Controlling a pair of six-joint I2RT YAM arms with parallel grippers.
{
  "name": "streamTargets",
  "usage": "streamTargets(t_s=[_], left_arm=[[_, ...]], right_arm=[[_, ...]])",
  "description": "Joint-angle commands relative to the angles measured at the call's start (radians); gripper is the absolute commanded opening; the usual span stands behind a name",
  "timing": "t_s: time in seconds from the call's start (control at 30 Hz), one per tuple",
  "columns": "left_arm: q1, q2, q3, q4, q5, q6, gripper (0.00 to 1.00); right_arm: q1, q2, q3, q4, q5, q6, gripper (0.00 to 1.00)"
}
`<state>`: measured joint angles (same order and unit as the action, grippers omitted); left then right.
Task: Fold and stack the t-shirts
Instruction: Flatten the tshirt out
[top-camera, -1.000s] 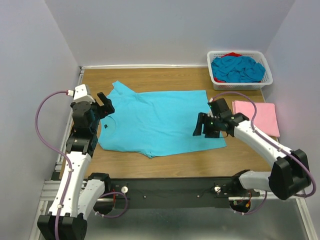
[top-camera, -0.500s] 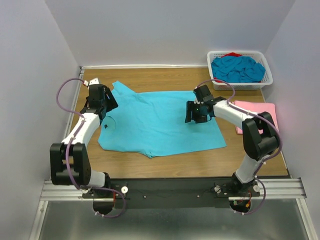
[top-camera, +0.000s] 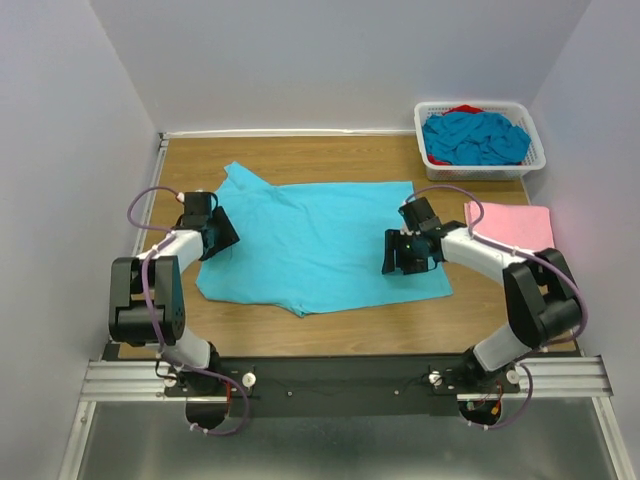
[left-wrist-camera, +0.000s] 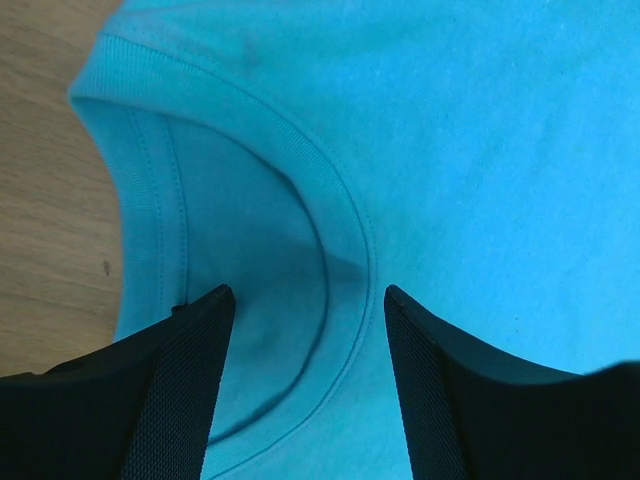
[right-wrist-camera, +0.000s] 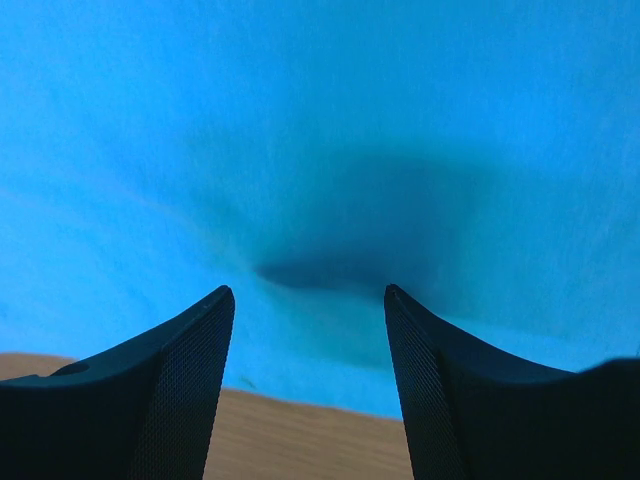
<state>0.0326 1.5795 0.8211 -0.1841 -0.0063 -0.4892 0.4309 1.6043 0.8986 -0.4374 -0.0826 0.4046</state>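
Note:
A turquoise t-shirt (top-camera: 320, 235) lies spread flat on the wooden table (top-camera: 330, 155), neck to the left. My left gripper (top-camera: 224, 232) is low over its ribbed collar (left-wrist-camera: 250, 190). It is open, and its fingers (left-wrist-camera: 180, 390) straddle the neckline without pinching it. My right gripper (top-camera: 394, 256) is open over the shirt's right part. In the right wrist view the cloth edge (right-wrist-camera: 330, 385) and bare wood (right-wrist-camera: 300, 445) show between its fingers (right-wrist-camera: 170, 390). A folded pale pink t-shirt (top-camera: 512, 228) lies at the right.
A white lattice basket (top-camera: 533, 152) stands at the back right, holding crumpled turquoise shirts (top-camera: 475, 137) and a bit of red cloth (top-camera: 464, 109). Grey walls close in the table at the left, the back and the right.
The left arm has dropped from a raised pose down to the collar, and its jaws have narrowed a little. The right gripper came down too, moving only slightly sideways.

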Motion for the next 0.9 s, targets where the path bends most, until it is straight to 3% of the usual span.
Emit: streamTargets(t_s=[0.0, 0.17, 0.27, 0.43, 0.63, 0.87], left_arm=[[0.047, -0.059, -0.114, -0.064, 0.077, -0.077, 0.69], [0.118, -0.209, -0.252, -0.07, 0.114, -0.135, 0.69], [0.118, -0.297, -0.231, -0.115, 0.128, -0.164, 0.69], [0.116, -0.381, -0.11, -0.153, -0.026, -0.095, 0.71], [0.09, -0.242, 0.125, -0.107, -0.156, -0.009, 0.71], [0.058, 0.124, 0.428, -0.045, -0.138, 0.026, 0.66]], right_arm=[[0.0, -0.101, -0.111, -0.035, -0.08, 0.046, 0.69], [0.0, -0.263, -0.188, -0.093, -0.141, 0.089, 0.69], [0.0, -0.317, -0.199, -0.122, -0.166, 0.099, 0.69], [-0.001, -0.311, -0.11, -0.127, -0.122, 0.06, 0.69], [-0.001, -0.181, 0.019, -0.107, -0.12, 0.03, 0.68], [0.0, -0.124, 0.046, -0.057, -0.164, 0.005, 0.68]])
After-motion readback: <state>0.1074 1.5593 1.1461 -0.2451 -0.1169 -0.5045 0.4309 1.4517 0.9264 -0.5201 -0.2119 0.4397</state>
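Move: The t-shirt's neckline lies right under the left fingertips, about 1 cm down and 2 cm to the left. From the left hand, the far sleeve is some 16 cm ahead and 3 cm right, and the near sleeve tip about 15 cm back and 17 cm right. The right hand is over the shirt body, its near edge about 8 cm straight back; the folded pink shirt lies some 7 cm ahead and 23 cm right. Bring the left gripper back about 6 cm, low on the neckline, dragging the cloth along and turning some 10 degrees counter-clockwise; then lift clear and swing forward and left above the shirt, rising some 12 cm with fingers tipping up. Sweep the right gripper back over the shirt just as far, easing upward, then return forward while still rising. Keep both grippers partly open. ##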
